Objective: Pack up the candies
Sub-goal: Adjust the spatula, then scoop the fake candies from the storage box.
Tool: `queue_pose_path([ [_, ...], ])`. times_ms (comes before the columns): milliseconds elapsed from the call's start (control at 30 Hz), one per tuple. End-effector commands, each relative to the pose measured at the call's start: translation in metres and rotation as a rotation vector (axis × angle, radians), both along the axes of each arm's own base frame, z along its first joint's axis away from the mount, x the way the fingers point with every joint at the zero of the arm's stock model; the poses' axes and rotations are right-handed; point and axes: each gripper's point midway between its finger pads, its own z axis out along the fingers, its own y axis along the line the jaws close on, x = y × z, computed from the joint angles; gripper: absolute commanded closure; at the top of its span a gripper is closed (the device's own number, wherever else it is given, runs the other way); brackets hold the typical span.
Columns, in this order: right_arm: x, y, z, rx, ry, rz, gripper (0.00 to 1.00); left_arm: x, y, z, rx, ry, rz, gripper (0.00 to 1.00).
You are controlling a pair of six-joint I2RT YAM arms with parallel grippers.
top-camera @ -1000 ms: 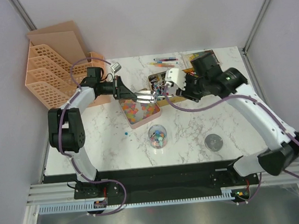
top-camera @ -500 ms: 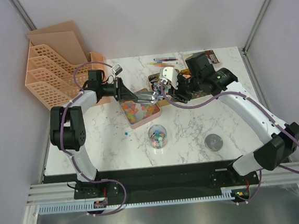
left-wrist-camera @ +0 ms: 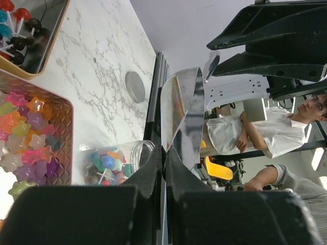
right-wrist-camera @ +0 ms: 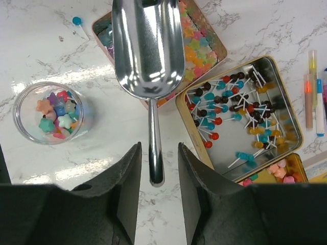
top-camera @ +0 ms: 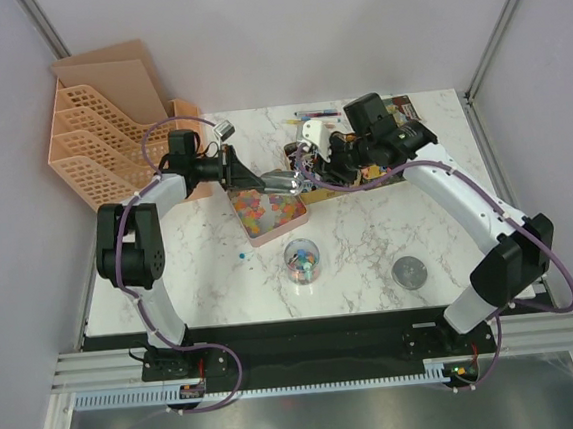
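Star-shaped candies fill the pink tray [right-wrist-camera: 217, 48] [top-camera: 258, 237] and partly fill the clear jar [right-wrist-camera: 51, 112] [top-camera: 302, 261]. Above the tray lies a metal scoop [right-wrist-camera: 148, 46] [top-camera: 282, 183], its bowl empty. My left gripper [left-wrist-camera: 164, 153] [top-camera: 256, 182] is shut on the thin rim of the scoop's bowl [left-wrist-camera: 186, 112]. From the other side, my right gripper [right-wrist-camera: 158, 148] [top-camera: 303, 168] stands open around the end of the scoop's handle [right-wrist-camera: 155, 132], a gap showing on each side. Lollipops lie in a gold tin [right-wrist-camera: 286, 109].
A loose blue lollipop [right-wrist-camera: 76, 21] lies on the marble in front of the tray. The jar's round lid [top-camera: 409, 271] sits at the front right. Pens [right-wrist-camera: 311, 97] lie behind the tin. Peach file organisers [top-camera: 108, 125] stand at the back left.
My right arm has swung left and brought its jaws around the scoop's handle, closing a little. The left arm and scoop have barely moved.
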Motion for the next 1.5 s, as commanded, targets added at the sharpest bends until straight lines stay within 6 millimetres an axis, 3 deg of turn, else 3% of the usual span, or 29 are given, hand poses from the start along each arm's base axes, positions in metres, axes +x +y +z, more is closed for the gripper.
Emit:
queue_pose_path([
  [0, 0.012, 0.010, 0.016, 0.039, -0.042, 0.021, 0.59, -0.032, 0.008, 0.034, -0.133, -0.016, -0.201, 0.98],
  [200, 0.020, 0.014, 0.015, 0.032, -0.038, 0.020, 0.73, -0.029, 0.008, 0.032, -0.131, -0.011, -0.203, 0.98],
  [367, 0.022, 0.012, 0.009, 0.007, -0.022, 0.021, 0.76, -0.026, 0.008, 0.030, -0.130, -0.004, -0.203, 0.98],
  [400, 0.022, 0.012, 0.008, 0.004, -0.020, 0.022, 0.80, -0.025, 0.008, 0.030, -0.130, -0.004, -0.203, 0.98],
  [433, 0.020, 0.011, 0.004, -0.007, -0.005, 0.028, 0.89, -0.025, 0.008, 0.029, -0.130, -0.002, -0.203, 0.98],
  [533, 0.018, 0.007, 0.007, -0.016, 0.026, 0.036, 1.00, -0.016, 0.007, 0.025, -0.112, -0.016, -0.166, 0.97],
  [567, 0.020, 0.007, 0.017, -0.006, 0.014, 0.032, 1.00, -0.011, 0.008, 0.021, -0.098, -0.016, -0.135, 0.87],
  [600, 0.023, 0.002, 0.021, -0.010, 0.008, 0.014, 1.00, 0.003, 0.012, 0.014, -0.066, -0.045, -0.062, 0.53],
  [633, 0.026, -0.007, 0.024, -0.019, 0.006, -0.009, 1.00, 0.005, 0.014, 0.005, -0.037, 0.028, -0.021, 0.32],
  [667, 0.032, -0.012, 0.034, -0.019, -0.019, -0.031, 1.00, 0.017, 0.016, 0.010, 0.005, 0.008, 0.022, 0.01],
  [700, 0.035, -0.018, 0.038, -0.033, -0.034, -0.047, 1.00, 0.035, 0.020, -0.009, 0.145, -0.035, 0.119, 0.00],
  [733, 0.039, -0.033, 0.035, -0.076, -0.027, -0.085, 1.00, 0.036, 0.023, -0.020, 0.225, -0.117, 0.114, 0.00],
  [767, 0.044, -0.041, 0.040, -0.098, -0.050, -0.109, 1.00, 0.051, 0.027, -0.019, 0.287, -0.182, 0.148, 0.00],
  [800, 0.049, -0.049, 0.037, -0.139, -0.065, -0.130, 1.00, 0.072, 0.041, -0.037, 0.456, -0.218, 0.244, 0.00],
  [867, 0.057, -0.074, 0.020, -0.257, -0.053, -0.188, 1.00, 0.095, 0.064, -0.048, 0.632, -0.258, 0.360, 0.00],
  [967, 0.072, -0.106, -0.005, -0.428, -0.054, -0.228, 1.00, 0.113, 0.087, -0.055, 0.806, -0.329, 0.453, 0.00],
  [1033, 0.087, -0.120, -0.023, -0.540, -0.064, -0.220, 1.00, 0.114, 0.093, -0.057, 0.843, -0.331, 0.475, 0.00],
  [1067, 0.097, -0.126, -0.021, -0.579, -0.088, -0.234, 1.00, 0.111, 0.096, -0.060, 0.857, -0.325, 0.481, 0.00],
  [1100, 0.111, -0.137, -0.032, -0.643, -0.092, -0.236, 1.00, 0.111, 0.097, -0.055, 0.860, -0.342, 0.491, 0.00],
  [1167, 0.133, -0.139, -0.025, -0.678, -0.144, -0.242, 1.00, 0.105, 0.096, -0.059, 0.851, -0.331, 0.484, 0.00],
  [1200, 0.146, -0.145, -0.036, -0.743, -0.152, -0.247, 1.00, 0.103, 0.095, -0.055, 0.844, -0.337, 0.488, 0.00],
  [1267, 0.168, -0.146, -0.026, -0.783, -0.225, -0.235, 1.00, 0.098, 0.095, -0.058, 0.844, -0.327, 0.484, 0.00],
  [1333, 0.187, -0.147, -0.028, -0.856, -0.279, -0.237, 1.00, 0.094, 0.097, -0.057, 0.847, -0.332, 0.488, 0.00],
  [1467, 0.209, -0.146, -0.033, -0.970, -0.369, -0.182, 1.00, 0.087, 0.098, -0.056, 0.849, -0.339, 0.490, 0.00],
])
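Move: Just off the right hand's open fingers, the spatula handle's middle lies about 3 cm to the left, 1 cm ahead and 2 cm lower. From that hand the lollipop box is some 18 cm ahead and 1 cm left, the yellow candy box 16 cm ahead and 12 cm right, the jar 6 cm back and 7 cm left, all roughly 20 cm below. The left hand, still pinching the spatula's bowl, has the handle 12 cm to its right, level fore and aft, and 3 cm higher. Easing the right hand in a centimetre or two, its fingers close on the spatula handle, and only then does the left hand open wide and let go of the bowl. The right carries the spatula forward and right about 20 cm, rising briefly before dipping over the yellow candy box, fingers swinging to point down. The left backs off left, forward and down, its fingers tipping downward. ##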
